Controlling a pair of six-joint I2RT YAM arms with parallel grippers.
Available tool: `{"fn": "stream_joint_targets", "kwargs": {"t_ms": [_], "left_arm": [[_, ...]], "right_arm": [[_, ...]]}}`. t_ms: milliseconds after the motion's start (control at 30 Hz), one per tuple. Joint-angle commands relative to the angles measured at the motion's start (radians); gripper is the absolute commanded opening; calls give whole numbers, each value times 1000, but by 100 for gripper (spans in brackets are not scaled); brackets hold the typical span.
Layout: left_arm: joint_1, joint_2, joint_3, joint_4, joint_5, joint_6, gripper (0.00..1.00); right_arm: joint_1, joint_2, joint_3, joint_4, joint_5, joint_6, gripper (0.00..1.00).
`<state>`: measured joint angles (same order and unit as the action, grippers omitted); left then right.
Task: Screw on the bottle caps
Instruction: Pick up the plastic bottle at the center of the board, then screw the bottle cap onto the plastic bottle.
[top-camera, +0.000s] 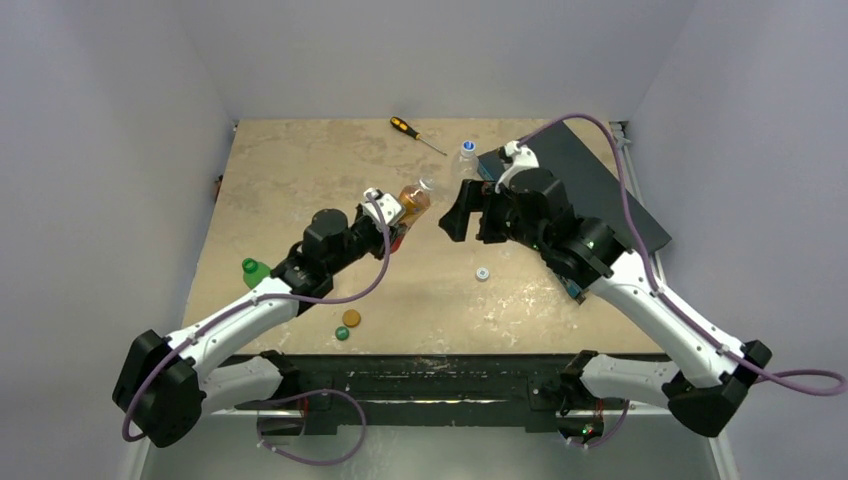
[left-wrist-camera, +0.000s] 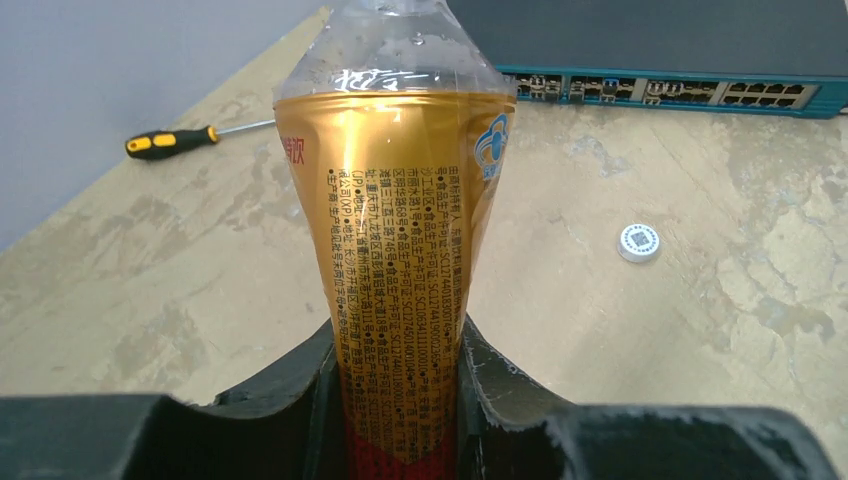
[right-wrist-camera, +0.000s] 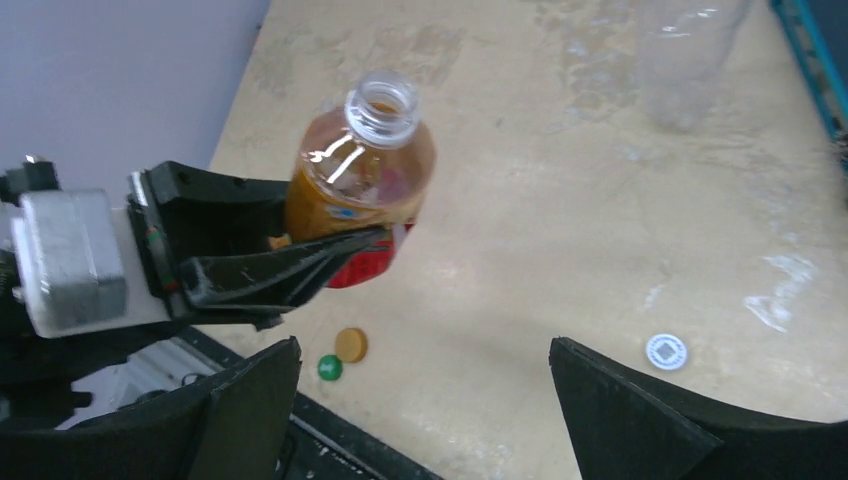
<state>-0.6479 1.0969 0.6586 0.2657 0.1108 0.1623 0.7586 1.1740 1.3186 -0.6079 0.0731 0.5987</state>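
My left gripper (left-wrist-camera: 400, 400) is shut on the lower body of the amber-orange bottle (left-wrist-camera: 395, 250), holding it tilted above the table (top-camera: 300, 180). The bottle's neck (right-wrist-camera: 381, 104) is open, with no cap on it. My right gripper (right-wrist-camera: 422, 350) stands open and empty, facing the bottle (top-camera: 412, 200) from the right. A white cap (top-camera: 482, 273) lies on the table below the right gripper (top-camera: 455, 215). An orange cap (top-camera: 351, 318) and a green cap (top-camera: 342, 333) lie together near the front edge. A green bottle (top-camera: 255, 270) lies by the left arm. A clear bottle (top-camera: 466, 158) with a blue cap stands at the back.
A black-and-orange screwdriver (top-camera: 415, 132) lies at the back of the table. A black network switch (top-camera: 580, 185) with a teal front takes up the back right, close behind my right arm. Walls close the left, right and far sides.
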Motion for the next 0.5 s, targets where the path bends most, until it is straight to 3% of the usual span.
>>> {"fn": "stream_joint_targets", "kwargs": {"t_ms": [0, 233, 467], "left_arm": [[30, 2, 86, -105, 104, -65, 1], [38, -34, 85, -166, 204, -74, 0], [38, -106, 24, -161, 185, -77, 0]], "right_arm": [[0, -78, -128, -52, 190, 10, 97], [2, -22, -399, -2, 278, 13, 84], [-1, 177, -496, 160, 370, 33, 68]]}}
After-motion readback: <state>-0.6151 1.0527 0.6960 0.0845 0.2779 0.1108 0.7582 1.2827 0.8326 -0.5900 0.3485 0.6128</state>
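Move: From the right hand, open and empty, the white cap lies on the table some 27 cm below, about 4 cm ahead and 7 cm to the right. The clear bottle stands roughly 17 cm beyond the cap and 4 cm to its left. The orange bottle in the left gripper is about 5 cm ahead of the right hand, 9 cm left and 6 cm lower. From the left hand the cap is some 18 cm to the right, level fore and aft, and 17 cm down. Sweep the right gripper away from the held orange bottle and plunge towards the white cap, about 22 cm down and 8 cm right, swinging the fingers from forward-left to steeply down and forward while narrowing them by roughly a quarter; stop short of touching. Keep the left grip on the orange bottle, easing it back about 3 cm and tipping it slightly. ##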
